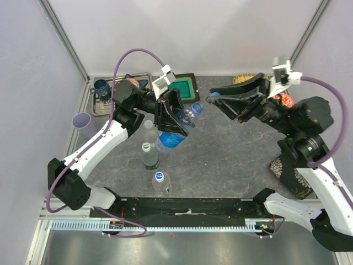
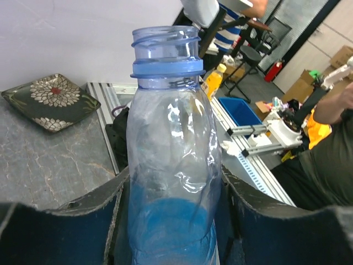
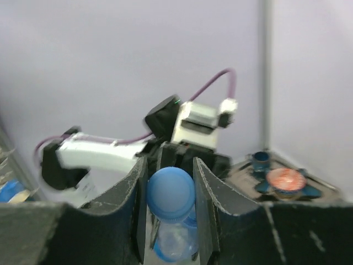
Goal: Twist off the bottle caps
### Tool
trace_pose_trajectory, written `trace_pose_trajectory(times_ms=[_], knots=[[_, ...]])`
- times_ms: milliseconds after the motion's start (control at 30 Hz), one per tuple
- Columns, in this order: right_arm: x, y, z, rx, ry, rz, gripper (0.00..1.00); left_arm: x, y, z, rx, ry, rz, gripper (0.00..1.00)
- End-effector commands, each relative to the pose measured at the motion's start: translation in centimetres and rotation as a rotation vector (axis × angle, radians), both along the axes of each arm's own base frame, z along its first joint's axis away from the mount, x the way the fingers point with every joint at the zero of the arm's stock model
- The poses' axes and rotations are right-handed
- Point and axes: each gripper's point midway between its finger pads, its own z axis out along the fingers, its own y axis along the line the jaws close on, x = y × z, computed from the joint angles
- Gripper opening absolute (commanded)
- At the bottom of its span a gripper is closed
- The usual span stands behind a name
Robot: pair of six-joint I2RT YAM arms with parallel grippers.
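My left gripper point(image 1: 175, 117) is shut on the body of the blue-tinted bottle point(image 1: 179, 118), held tilted above the table. In the left wrist view the bottle point(image 2: 171, 138) has a bare threaded neck point(image 2: 165, 47) with no cap on it. My right gripper point(image 1: 216, 95) is shut on the blue cap point(image 1: 214, 94), a short way right of the neck. The right wrist view shows the cap point(image 3: 170, 193) pinched between both fingers point(image 3: 204, 187), with the bottle behind it. Three capped bottles stand below: grey-white cap point(image 1: 148, 125), green-and-white cap point(image 1: 146, 147), blue-and-white cap point(image 1: 159, 176).
A lilac cup point(image 1: 83, 120) stands at the left edge. A metal tray point(image 1: 98, 106) with a blue cup point(image 1: 102, 86) sits back left, beside a green square dish point(image 1: 183, 86). A red-patterned bowl point(image 1: 284, 99) and a dark patterned plate point(image 1: 287, 168) lie to the right.
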Motion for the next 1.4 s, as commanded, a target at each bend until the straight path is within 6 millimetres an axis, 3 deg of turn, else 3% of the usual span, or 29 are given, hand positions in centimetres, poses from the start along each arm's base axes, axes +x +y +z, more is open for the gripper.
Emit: trace_pose_trajectory(times_ms=[0,33,100,133,200,233,300,333,367,433,500,700,900,1233,1367], knots=[[4.8,-5.2,1.7,0.098,0.101,-0.412,0.00,0.5,-0.2,1.5,-0.054,-0.070,0.072,0.27],[6.7,-6.0,0.7,0.080,0.156,-0.514,0.00,0.6,-0.2,1.6,-0.052,-0.059,0.090,0.28],[9.8,-7.5,-4.6,-0.025,0.312,-0.693,0.00,1.4,-0.3,2.5,-0.087,-0.086,0.170,0.28],[12.1,-9.3,-8.5,-0.075,0.399,-0.855,0.00,1.6,-0.2,2.8,-0.100,-0.096,0.203,0.28],[13.4,-10.1,-13.7,-0.152,0.491,-0.933,0.00,2.9,-0.3,3.2,-0.113,-0.119,0.324,0.29],[14.1,-10.4,-18.7,-0.227,0.566,-0.956,0.00,2.8,0.2,4.2,-0.143,-0.174,0.377,0.30],[14.7,-9.1,-23.7,-0.272,0.664,-0.912,0.00,4.4,0.6,4.6,-0.143,-0.175,0.521,0.29],[14.3,-8.3,-28.4,-0.341,0.737,-0.879,0.00,4.1,1.4,5.5,-0.170,-0.223,0.568,0.29],[14.5,-7.4,-29.8,-0.336,0.751,-0.842,0.00,4.9,1.7,5.8,-0.178,-0.228,0.640,0.29],[14.5,-6.7,-35.2,-0.400,0.840,-0.825,0.00,5.3,2.4,5.7,-0.181,-0.251,0.705,0.29],[15.0,-6.0,-38.1,-0.451,0.872,-0.814,0.00,5.3,3.3,6.2,-0.194,-0.267,0.766,0.29],[16.3,-5.6,-44.2,-0.595,0.930,-0.844,0.00,4.6,4.6,6.1,-0.204,-0.301,0.819,0.29],[17.2,-5.1,-48.4,-0.651,0.971,-0.860,0.00,4.4,5.1,5.2,-0.188,-0.304,0.841,0.29],[19.6,-5.7,-51.1,-0.719,0.977,-1.002,0.00,4.1,5.7,3.9,-0.176,-0.305,0.863,0.29],[19.0,-5.1,-52.8,-0.775,1.010,-0.967,0.06,4.1,5.8,3.6,-0.171,-0.305,0.865,0.30]])
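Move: The right gripper already pinches the blue cap. The bare patch of table for it lies about 18 cm ahead, 6 cm right and 53 cm below. The open bottle, still in the left gripper, is some 7 cm left and 12 cm lower; the green tray is 45 cm ahead, 9 cm left. From the left hand, the white-capped bottle stands roughly 14 cm ahead, 13 left and 31 below, the green-capped one 5 ahead, 13 left. Carry the pinched cap away from the bottle with the right gripper, out forward and to the right, then plunge about 52 cm down to just above the bare table, swinging the fingers from pointing left to pointing forward and down. Meanwhile keep the left gripper's hold on the open bottle, turn it roughly 50 degrees counter-clockwise and shift it a little left, forward and up. ##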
